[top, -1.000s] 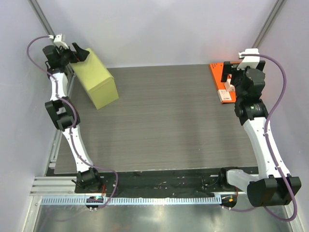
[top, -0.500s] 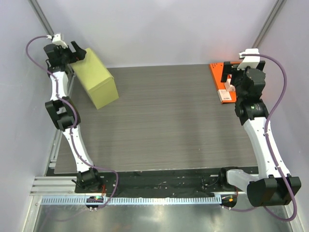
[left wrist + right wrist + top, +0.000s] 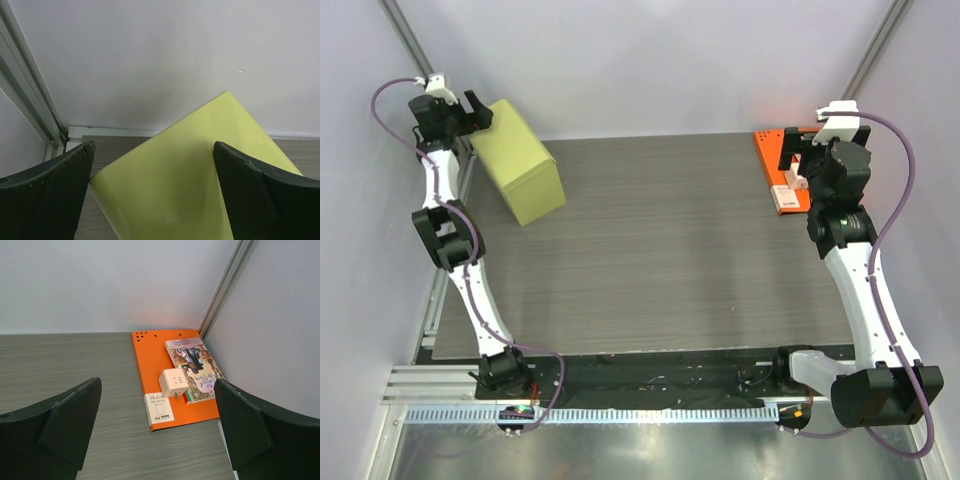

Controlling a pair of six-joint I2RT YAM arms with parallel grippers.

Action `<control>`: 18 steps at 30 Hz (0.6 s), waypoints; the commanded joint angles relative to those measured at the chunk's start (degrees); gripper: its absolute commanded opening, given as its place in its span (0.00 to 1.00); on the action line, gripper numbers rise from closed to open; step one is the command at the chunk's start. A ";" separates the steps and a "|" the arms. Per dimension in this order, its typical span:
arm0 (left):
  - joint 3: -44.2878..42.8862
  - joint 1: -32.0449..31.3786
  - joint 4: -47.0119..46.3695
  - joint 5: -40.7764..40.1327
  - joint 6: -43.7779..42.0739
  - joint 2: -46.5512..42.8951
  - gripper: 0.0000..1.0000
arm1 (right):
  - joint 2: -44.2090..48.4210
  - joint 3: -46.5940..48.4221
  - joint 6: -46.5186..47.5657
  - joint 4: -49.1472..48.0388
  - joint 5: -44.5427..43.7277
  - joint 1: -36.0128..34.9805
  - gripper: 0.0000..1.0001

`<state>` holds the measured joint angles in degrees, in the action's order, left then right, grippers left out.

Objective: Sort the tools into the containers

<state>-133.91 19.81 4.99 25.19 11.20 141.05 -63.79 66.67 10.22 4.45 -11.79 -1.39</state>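
Note:
No tools show in any view. A yellow-green box (image 3: pixel 520 160) stands at the back left of the table, and I cannot tell whether it is an open container. My left gripper (image 3: pixel 477 108) hangs just above and left of its far corner, open. In the left wrist view the box (image 3: pixel 200 170) fills the space under the left gripper (image 3: pixel 154 150), with nothing held. My right gripper (image 3: pixel 798 158) hovers open at the back right. In the right wrist view the right gripper (image 3: pixel 157 385) is empty above the orange board (image 3: pixel 150 360).
On the orange board lie a white plug cube (image 3: pixel 173 382), a picture book (image 3: pixel 195 367) and a white A4 pad (image 3: pixel 159 409). Walls close in behind and on both sides. A metal post (image 3: pixel 225 285) stands in the back right corner.
My left gripper has drawn back a little to the left, away from the top of the box. The right arm has not moved.

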 commanded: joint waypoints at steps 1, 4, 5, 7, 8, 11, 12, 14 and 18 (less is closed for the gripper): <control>-0.22 -0.48 5.81 9.41 -3.46 1.50 1.00 | 0.86 2.41 -0.99 -1.72 0.19 0.25 1.00; 2.75 -0.57 7.22 15.21 -4.87 -0.07 1.00 | 0.86 2.50 -0.99 -1.81 0.10 0.16 1.00; 3.90 -0.48 7.05 16.54 -4.87 -0.60 1.00 | 0.86 2.58 -1.08 -1.72 0.10 0.16 1.00; 7.15 -0.56 6.52 21.19 -3.65 -2.44 1.00 | 0.68 2.58 -1.25 -1.72 0.19 0.25 1.00; 8.21 -0.48 6.52 22.61 -3.30 -3.06 1.00 | 0.68 2.58 -1.34 -1.81 0.28 0.16 1.00; 13.48 -0.92 6.34 26.38 -2.85 -5.96 1.00 | 0.86 2.50 -1.43 -1.72 0.54 0.16 1.00; 14.98 -1.00 6.34 27.18 -3.37 -6.84 1.00 | 1.03 2.50 -1.43 -1.81 0.63 0.16 1.00; 19.98 -1.18 6.34 27.72 -5.13 -9.91 1.00 | 1.56 2.58 -1.43 -1.81 0.72 0.16 1.00; 27.02 -1.53 6.26 31.31 -7.59 -14.22 1.00 | 1.91 2.41 -1.52 -1.81 1.07 0.16 1.00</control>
<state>-113.38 22.63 1.98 43.66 5.98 129.23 -63.72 66.67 9.65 4.45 -11.49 -1.39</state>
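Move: The yellow box's middle lies about 7 cm back, some 15 cm to the right and roughly 12 cm below the left hand, which is beside the box's far-left end. From the idle right hand, the same box's middle is about 21 cm ahead, some 85 cm to the left and around 27 cm lower. The open left hand draws back about 6 cm and slightly left, turning clockwise against the yellow box's left side. ##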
